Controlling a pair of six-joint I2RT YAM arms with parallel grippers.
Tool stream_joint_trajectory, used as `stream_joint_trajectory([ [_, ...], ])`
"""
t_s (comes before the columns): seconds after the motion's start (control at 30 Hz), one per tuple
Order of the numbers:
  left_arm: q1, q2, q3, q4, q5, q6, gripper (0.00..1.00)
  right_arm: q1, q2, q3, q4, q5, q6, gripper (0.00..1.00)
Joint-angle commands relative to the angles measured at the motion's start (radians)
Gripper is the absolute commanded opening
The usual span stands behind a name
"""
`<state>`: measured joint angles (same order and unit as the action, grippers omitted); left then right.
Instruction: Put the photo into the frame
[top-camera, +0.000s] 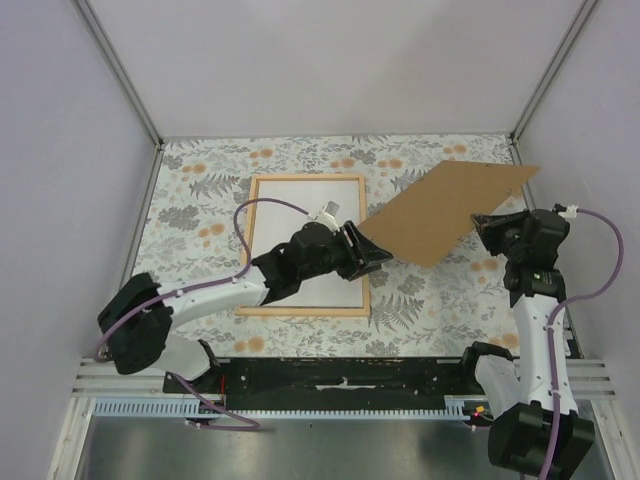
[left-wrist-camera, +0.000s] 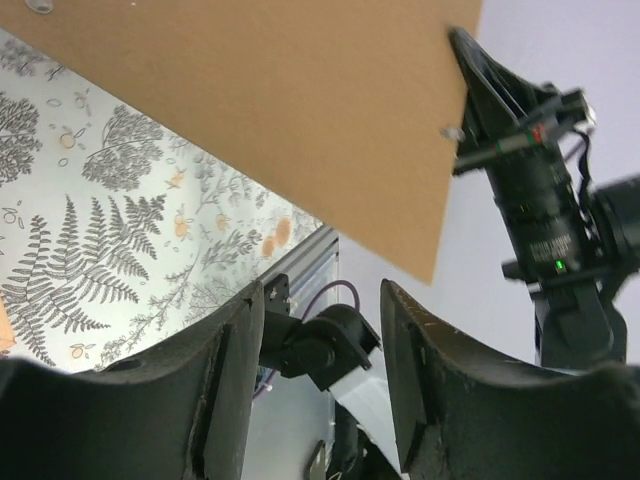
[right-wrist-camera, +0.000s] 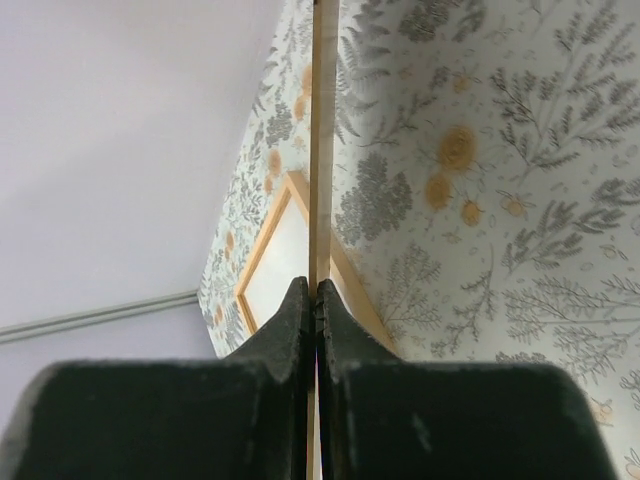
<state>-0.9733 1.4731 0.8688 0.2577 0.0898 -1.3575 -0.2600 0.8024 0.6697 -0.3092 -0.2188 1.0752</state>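
Note:
The light wooden frame (top-camera: 250, 245) lies flat on the patterned table, and its wood also shows in the right wrist view (right-wrist-camera: 262, 240). A plain white sheet (top-camera: 300, 215) fills it. I cannot tell if this is the photo's back, as no printed picture shows. My right gripper (top-camera: 482, 226) (right-wrist-camera: 312, 290) is shut on the right edge of a brown backing board (top-camera: 445, 205) (left-wrist-camera: 280, 110), holding it tilted above the table. My left gripper (top-camera: 378, 252) (left-wrist-camera: 322, 295) is open just below the board's left corner, with nothing between its fingers.
A fern and flower cloth (top-camera: 430, 300) covers the table. Pale walls (top-camera: 60, 150) close in the left, right and back. A black rail (top-camera: 340, 375) runs along the near edge by the arm bases.

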Motion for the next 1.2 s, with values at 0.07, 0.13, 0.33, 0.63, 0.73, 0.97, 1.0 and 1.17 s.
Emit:
stream_joint_trajectory([
  [0.07,0.027,-0.210,0.041,-0.239,-0.044,0.248,0.57,-0.001,0.121,0.221,0.099,-0.203,-0.086,0.00],
  [0.13,0.065,-0.259,0.065,-0.335,-0.074,0.309,0.57,-0.001,0.171,0.272,0.107,-0.276,-0.112,0.00],
  [0.33,0.322,-0.313,0.127,-0.483,-0.003,0.438,0.57,0.001,0.274,0.340,0.240,-0.525,-0.094,0.00],
  [0.63,0.398,-0.155,0.366,-0.564,0.288,0.754,0.52,0.063,0.343,0.361,0.407,-0.726,-0.093,0.00],
  [0.73,0.377,-0.152,0.427,-0.649,0.186,0.828,0.53,0.122,0.365,0.380,0.400,-0.732,-0.130,0.00],
  [0.97,0.139,-0.125,0.548,-0.703,0.024,0.962,0.54,0.243,0.386,0.380,0.384,-0.617,-0.147,0.00],
  [1.0,0.113,-0.116,0.556,-0.695,0.016,0.966,0.53,0.254,0.385,0.380,0.383,-0.596,-0.146,0.00],
  [1.17,0.021,-0.114,0.507,-0.505,0.103,0.910,0.52,0.353,0.394,0.375,0.380,-0.518,-0.123,0.00],
])
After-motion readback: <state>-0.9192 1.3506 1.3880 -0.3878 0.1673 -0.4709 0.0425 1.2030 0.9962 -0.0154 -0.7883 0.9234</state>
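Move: The right hand still pinches the brown backing board, its middle some 8 cm left and 4 cm ahead; the frame it is meant for lies about 41 cm left, 6 cm ahead and 20 cm below. For the open left hand, the board's middle is roughly level, 16 cm right and 12 cm ahead, and the frame 17 cm left, 15 cm ahead, 18 cm below. The right swings the pinched board about 17 cm left, rising, towards the frame; open left loops forward-left and back, rising. ##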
